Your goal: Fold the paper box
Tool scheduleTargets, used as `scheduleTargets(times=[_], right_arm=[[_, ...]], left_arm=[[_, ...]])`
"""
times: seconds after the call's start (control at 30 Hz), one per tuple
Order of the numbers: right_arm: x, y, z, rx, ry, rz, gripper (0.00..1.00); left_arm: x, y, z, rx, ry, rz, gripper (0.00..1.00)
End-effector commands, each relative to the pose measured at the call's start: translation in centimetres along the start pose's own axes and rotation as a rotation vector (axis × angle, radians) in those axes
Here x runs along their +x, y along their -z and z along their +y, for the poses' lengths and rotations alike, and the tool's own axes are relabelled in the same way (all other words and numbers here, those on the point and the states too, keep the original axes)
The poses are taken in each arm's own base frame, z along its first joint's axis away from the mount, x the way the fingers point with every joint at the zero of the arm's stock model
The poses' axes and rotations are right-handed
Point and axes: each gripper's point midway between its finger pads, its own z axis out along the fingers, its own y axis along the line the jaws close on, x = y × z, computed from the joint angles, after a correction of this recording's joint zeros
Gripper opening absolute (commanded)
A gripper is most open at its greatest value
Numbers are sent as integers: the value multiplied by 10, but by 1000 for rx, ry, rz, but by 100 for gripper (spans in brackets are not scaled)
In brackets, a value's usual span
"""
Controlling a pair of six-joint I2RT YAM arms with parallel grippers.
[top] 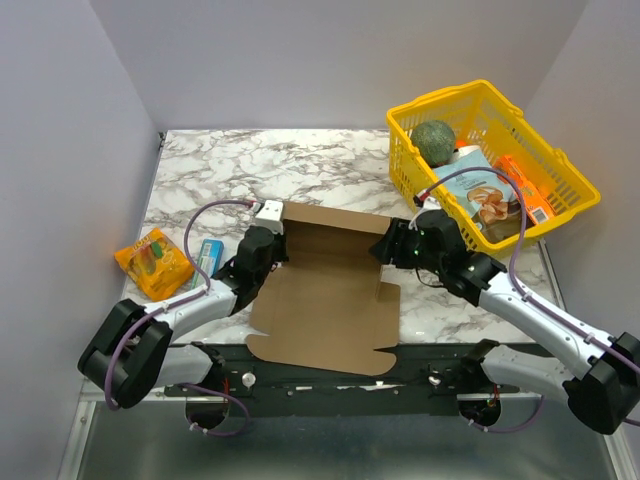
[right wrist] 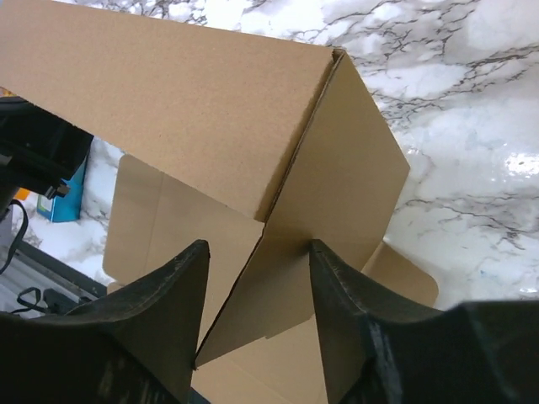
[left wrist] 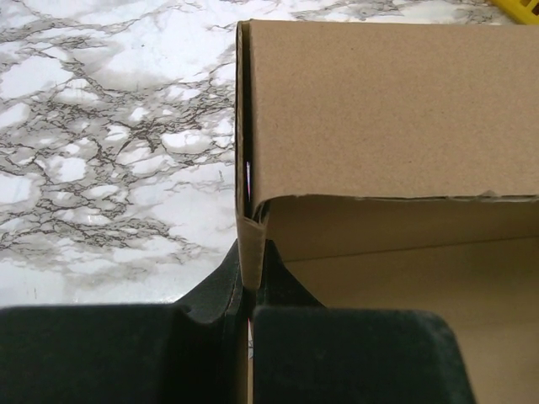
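Note:
The paper box (top: 330, 300), plain brown cardboard, lies in the middle of the table with its back wall standing up and its front panel flat. My left gripper (top: 268, 242) is shut on the upright left side flap (left wrist: 246, 227), and its black fingers (left wrist: 215, 290) pinch the flap's thin edge at the corner of the back wall (left wrist: 387, 109). At the box's right corner, my right gripper (right wrist: 257, 252) is open. The slanted right side flap (right wrist: 337, 194) stands between its fingers, and the right finger (right wrist: 333, 278) touches that flap.
A yellow basket (top: 570, 190) holding a green ball and packets stands at the back right, close behind the right arm. An orange packet (top: 152, 262) and a small blue-green carton (top: 207, 255) lie to the left of the left arm. White walls close in three sides.

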Motion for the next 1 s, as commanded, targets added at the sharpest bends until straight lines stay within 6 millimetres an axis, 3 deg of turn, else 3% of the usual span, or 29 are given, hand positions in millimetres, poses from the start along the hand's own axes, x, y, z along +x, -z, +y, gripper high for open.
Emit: scheduleTargets(times=[0.0, 0.27, 0.43, 0.57, 0.63, 0.8, 0.9, 0.97], right_arm=[[-1, 2, 10, -70, 28, -32, 68], [-2, 8, 22, -172, 78, -69, 83], [-6, 16, 27, -206, 143, -81, 95], [-32, 46, 29, -172, 203, -156, 100], [-46, 60, 18, -95, 225, -197, 100], [-97, 120, 29, -58, 289, -343, 100], [-113, 141, 15, 45, 321, -381, 100], [-113, 143, -9, 171, 328, -370, 100]], left_arm=[[21, 3, -22, 102, -12, 82, 0], [20, 2, -29, 144, -17, 81, 0], [19, 2, -16, 128, 1, 81, 0], [11, 5, -9, 153, 32, 47, 0], [9, 11, -15, 217, 44, 27, 0], [-5, 21, -25, 305, 49, -36, 0], [-10, 25, -27, 336, 73, -56, 0], [-15, 29, -29, 359, 83, -73, 0]])
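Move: The right hand's part-open fingers straddle the box's right end flap, whose middle is about 6 cm below them and 1 cm back. From there the far wall's top panel is centred some 8 cm ahead and 9 cm left, 5 cm lower; the yellow basket is about 18 cm ahead and 23 cm right, 8 cm lower. The left hand already pinches the box's far left corner, with the end flap about 21 cm to its right and 7 cm back. Easing back a little at first while its fingers spread fully, the right hand comes free of the end flap, then shoots up roughly 17 cm and swings some 6 cm right, away from the box, with its fingertips tilting up nearly 30 degrees. The left hand keeps its pinch on the far corner, turning a little over 10 degrees clockwise and late on drawing back about 2 cm. ##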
